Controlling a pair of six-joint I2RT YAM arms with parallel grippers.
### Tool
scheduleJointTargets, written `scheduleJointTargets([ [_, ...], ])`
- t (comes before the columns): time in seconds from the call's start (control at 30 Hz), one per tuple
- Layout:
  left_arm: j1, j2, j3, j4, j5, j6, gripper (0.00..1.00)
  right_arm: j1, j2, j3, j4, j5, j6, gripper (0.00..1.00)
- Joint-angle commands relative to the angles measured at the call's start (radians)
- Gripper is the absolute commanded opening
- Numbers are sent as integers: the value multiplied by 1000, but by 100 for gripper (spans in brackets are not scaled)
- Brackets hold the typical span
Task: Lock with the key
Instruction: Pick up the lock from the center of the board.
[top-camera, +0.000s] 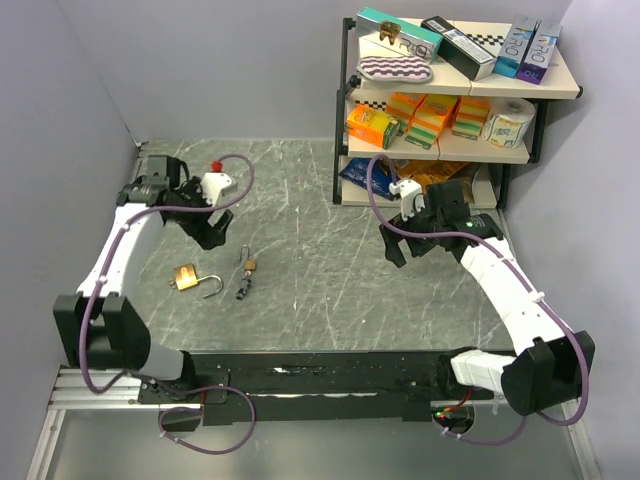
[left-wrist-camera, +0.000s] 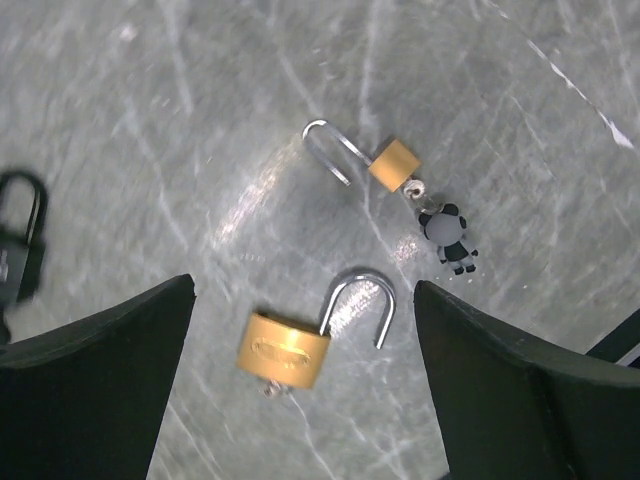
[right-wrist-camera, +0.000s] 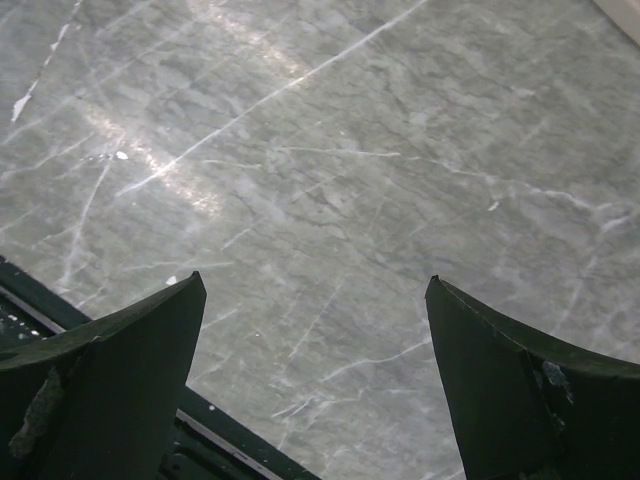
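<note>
A large brass padlock (top-camera: 185, 277) lies on the marble table (top-camera: 320, 210) with its shackle (top-camera: 211, 288) swung open. In the left wrist view this large padlock (left-wrist-camera: 285, 348) sits between my fingers, and a small metal stub pokes from its underside. A smaller brass padlock (top-camera: 249, 264) (left-wrist-camera: 393, 163), also open, lies to its right with a black-and-white charm (left-wrist-camera: 447, 237) and ring at its base; I cannot make out a key blade. My left gripper (top-camera: 207, 233) (left-wrist-camera: 304, 285) hovers open above the large padlock. My right gripper (top-camera: 405, 248) (right-wrist-camera: 315, 280) hangs open over bare table.
A shelf unit (top-camera: 450, 90) with boxes, sponges and a paper roll stands at the back right. Grey walls close the left and back sides. A black rail (right-wrist-camera: 230, 440) runs along the table's near edge. A dark object (left-wrist-camera: 20, 245) shows at the left wrist view's left edge.
</note>
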Motion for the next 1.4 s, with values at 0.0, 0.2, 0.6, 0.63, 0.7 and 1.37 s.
scheduleJointTargets([
  [0.0, -22, 75, 50, -99, 128, 273, 96, 17, 10, 52, -24, -39, 38, 100],
  [0.2, -64, 118, 19, -157, 202, 653, 98, 31, 47, 62, -36, -51, 40, 100],
  [0.6, -193, 263, 13, -44, 167, 787, 65, 40, 85, 77, -43, -76, 78, 100],
  [0.63, -206, 268, -1, -6, 167, 770, 62, 40, 87, 78, -43, -74, 78, 100],
  [0.7, -222, 276, -24, 33, 155, 726, 56, 41, 90, 80, -44, -71, 78, 100],
  [1.37, -262, 382, -167, 205, 0, 583, 46, 40, 125, 95, -47, -59, 92, 100],
])
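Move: The small lock lies about 8 cm to the right of the left hand, about 1 cm back and roughly 17 cm below it. Its dark charm lies some 5 cm nearer the base than the lock's body. The big gold lock sits about 3 cm left of the left hand and 5 cm back, just as low. From the right hand, the small lock is some 31 cm to the left, 3 cm ahead and 17 cm down. Over the small lock's body the left hand comes down about 15 cm, first slanting some 8 cm to the right, then dropping nearly straight. On the way its wrist turns roughly 45 degrees clockwise and the fingers narrow from wide to about half open, ending with a tip at either side of the body. The right hand, still open and empty, drifts slightly left and down. ##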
